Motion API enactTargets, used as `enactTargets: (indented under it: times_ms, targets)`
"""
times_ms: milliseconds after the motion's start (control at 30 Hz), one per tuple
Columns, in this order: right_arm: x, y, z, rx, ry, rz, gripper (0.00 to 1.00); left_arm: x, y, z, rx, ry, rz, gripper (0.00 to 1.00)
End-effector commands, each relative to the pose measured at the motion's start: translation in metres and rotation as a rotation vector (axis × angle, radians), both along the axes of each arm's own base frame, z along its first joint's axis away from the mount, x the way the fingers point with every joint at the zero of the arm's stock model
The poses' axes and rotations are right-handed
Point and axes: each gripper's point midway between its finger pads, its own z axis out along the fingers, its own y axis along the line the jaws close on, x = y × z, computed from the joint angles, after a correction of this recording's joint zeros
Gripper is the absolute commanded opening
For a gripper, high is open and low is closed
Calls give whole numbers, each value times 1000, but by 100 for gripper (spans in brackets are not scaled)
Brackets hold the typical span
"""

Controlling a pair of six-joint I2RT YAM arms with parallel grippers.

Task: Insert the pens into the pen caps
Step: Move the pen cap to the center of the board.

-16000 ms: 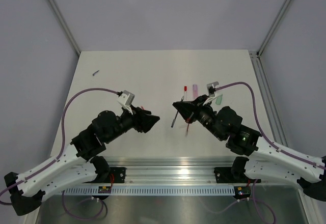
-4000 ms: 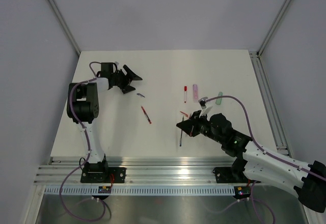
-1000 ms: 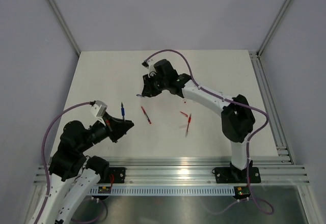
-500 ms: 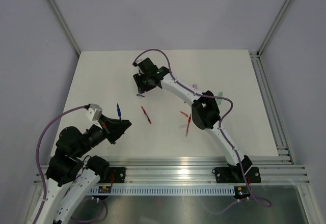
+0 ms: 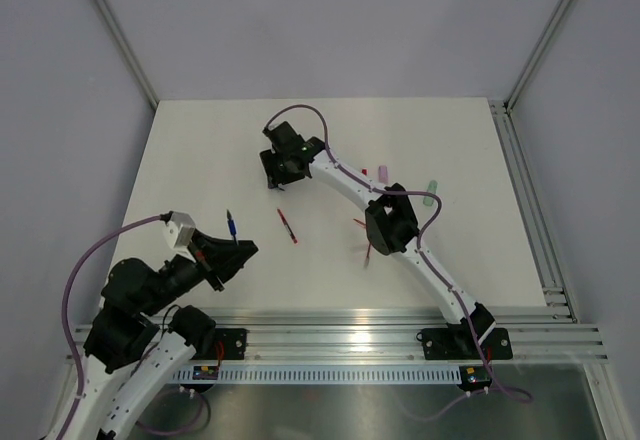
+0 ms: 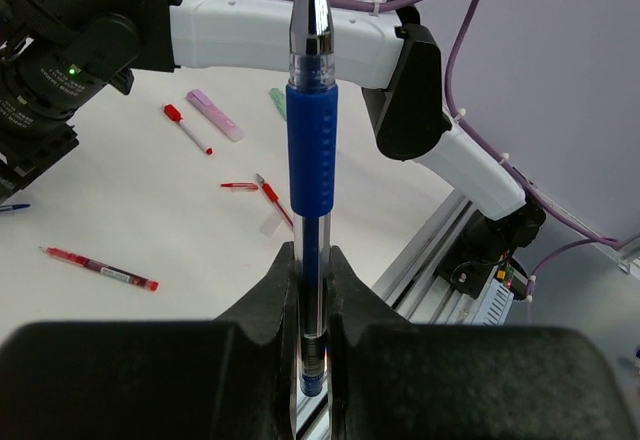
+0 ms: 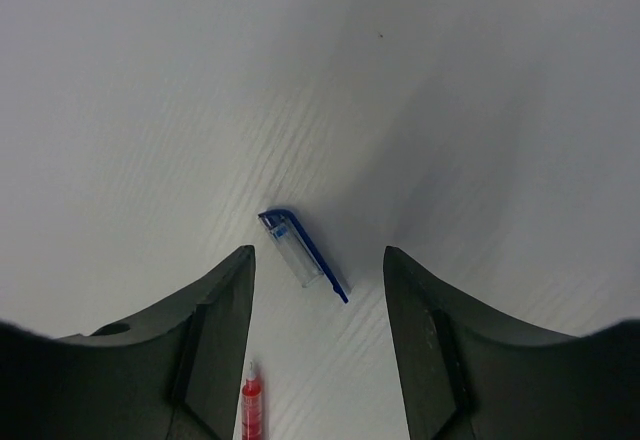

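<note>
My left gripper is shut on a blue pen with a clear barrel. It holds the pen upright above the near left of the table, metal tip up. At the far middle of the table my right gripper points down and is open. A small blue-and-clear pen cap lies flat on the table between its fingers, touching neither. A red pen lies near the middle, and its tip shows by my right gripper's left finger.
Another red pen and a red cap lie right of centre beside the right arm's elbow. A lilac-pink pen, a green one and a red-and-white pen lie farther right. The rail runs along the near edge.
My right gripper has opened wider and settled over the blue cap at the far middle. The left arm has shifted slightly, now holding the blue pen.
</note>
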Motion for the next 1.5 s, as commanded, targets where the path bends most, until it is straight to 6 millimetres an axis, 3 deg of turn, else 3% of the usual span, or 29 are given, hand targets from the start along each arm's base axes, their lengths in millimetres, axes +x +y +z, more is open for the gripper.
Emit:
enactTargets:
  times_ms: [0,400,633,900,1467]
  targets:
    - [8,12,18,63,-27,-61,60,-4,3,21,-33,-88,3,0]
    - [-7,27,5,105,43,-108,53,-16,10,26,-47,-125,-3,0]
    - [-13,12,-8,17,50,-175,51,-23,13,29,-62,-145,-15,0]
    - [-13,4,-9,-22,36,-204,44,-31,16,32,-76,-167,-27,0]
    - [-25,-16,-18,-120,43,-223,30,-31,19,28,-82,-156,-15,1]
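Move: The blue pen cap lies almost straight under my right hand, some 2 cm below the point between my fingers. The red pen lies about 10 cm back and 3 cm to the right of that cap; the red-capped marker is about 23 cm to its right and nearly level with it. From my left hand, which holds the blue pen, the cap is roughly 33 cm ahead, 1 cm to the right and 28 cm down. I close my right fingers to about half their gap around the blue cap, easing down about 1 cm and slightly back while swinging left and returning, and turning the wrist some 10 degrees clockwise; the forward-right finger comes up against the cap's clip side. My left hand keeps its grip on the upright blue pen and draws back about 3 cm, rising and drifting left a little, then stops. ##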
